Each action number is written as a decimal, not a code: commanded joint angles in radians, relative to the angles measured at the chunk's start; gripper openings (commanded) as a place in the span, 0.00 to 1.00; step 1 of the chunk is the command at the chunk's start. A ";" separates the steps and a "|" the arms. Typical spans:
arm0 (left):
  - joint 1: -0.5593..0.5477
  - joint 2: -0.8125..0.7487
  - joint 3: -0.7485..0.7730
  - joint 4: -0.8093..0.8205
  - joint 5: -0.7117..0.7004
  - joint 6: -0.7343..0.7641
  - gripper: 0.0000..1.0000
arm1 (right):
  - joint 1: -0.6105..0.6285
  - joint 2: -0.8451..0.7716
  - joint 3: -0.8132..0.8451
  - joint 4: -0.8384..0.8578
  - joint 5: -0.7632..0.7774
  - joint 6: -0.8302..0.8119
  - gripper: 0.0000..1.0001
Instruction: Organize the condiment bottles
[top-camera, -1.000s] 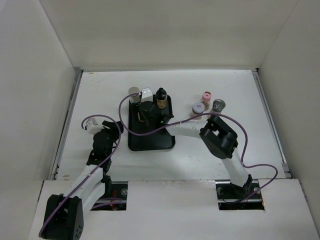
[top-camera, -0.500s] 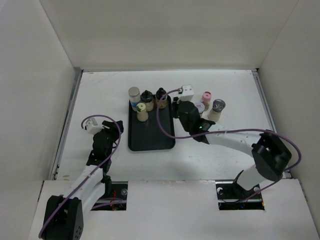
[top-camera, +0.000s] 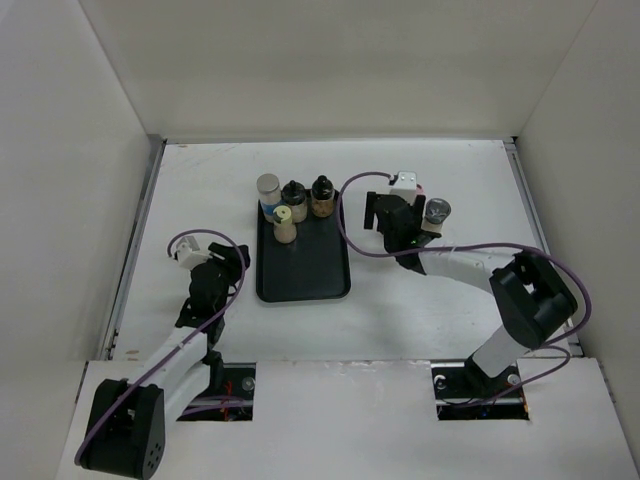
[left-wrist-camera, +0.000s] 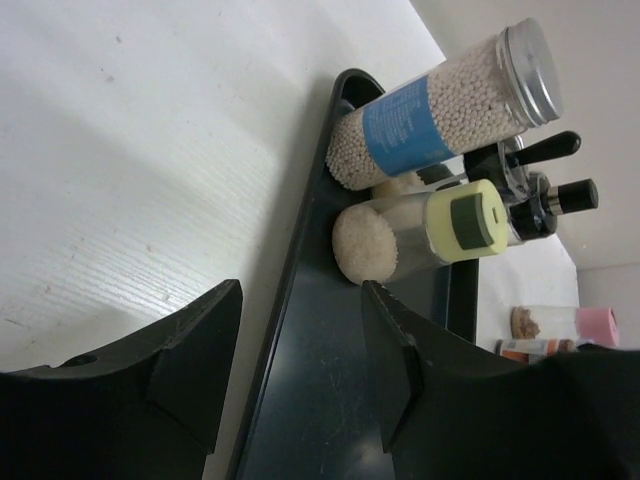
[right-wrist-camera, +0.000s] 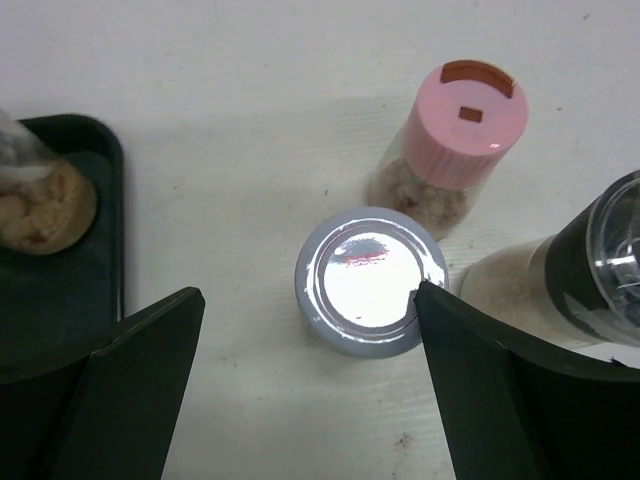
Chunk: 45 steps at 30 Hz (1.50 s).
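Observation:
Several condiment bottles stand at the back of the black tray (top-camera: 300, 275): a blue-labelled one (top-camera: 268, 190), two black-topped ones (top-camera: 293, 197) (top-camera: 321, 195) and a cream-capped one (top-camera: 285, 224). To the right, on the table, are a silver-lidded jar (right-wrist-camera: 371, 280), a pink-capped bottle (right-wrist-camera: 468, 112) and a black-collared bottle (right-wrist-camera: 600, 270). My right gripper (right-wrist-camera: 308, 295) hangs open above the silver-lidded jar, its right finger at the jar's edge. My left gripper (left-wrist-camera: 300, 300) is open and empty, low over the tray's left rim (left-wrist-camera: 290, 290), facing the cream-capped bottle (left-wrist-camera: 420, 235) and the blue-labelled bottle (left-wrist-camera: 430, 115).
White walls enclose the table on three sides. The tray's near half (top-camera: 303, 278) holds nothing. A purple cable (top-camera: 352, 215) loops from the right wrist over the table beside the tray.
My right gripper left the tray, where the cream-capped bottle now stands beside the other bottles, and swung right to hover over the bottles on the table. The left gripper shifted slightly.

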 joint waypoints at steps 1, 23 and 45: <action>-0.010 -0.001 0.024 0.039 -0.007 0.015 0.49 | -0.031 0.030 0.061 -0.017 0.042 0.031 0.94; -0.017 -0.001 0.022 0.046 -0.001 0.014 0.49 | -0.049 -0.042 -0.043 0.070 0.108 0.041 0.93; -0.020 -0.001 0.022 0.046 -0.001 0.014 0.49 | -0.092 -0.025 0.001 0.099 -0.020 0.078 0.52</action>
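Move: The grey-lidded jar stands roughly 4 cm to the right of the right hand and 2 cm ahead, its middle about 5 cm below the open fingers. The pink-capped bottle is some 9 cm right and 8 cm ahead of the hand, the black-lidded bottle about 14 cm right and 3 cm ahead, both similarly low. From the left hand the grey-lidded jar lies about 40 cm right, 8 cm ahead, a little lower. The grey-lidded jar is what the right hand lines up on: the wide-open fingers shift about 4 cm right with a slight clockwise turn, easing back and up a little on the way. They then go forward and sink about 3 cm around its top, closing partway until the pads pinch the jar from both sides. ##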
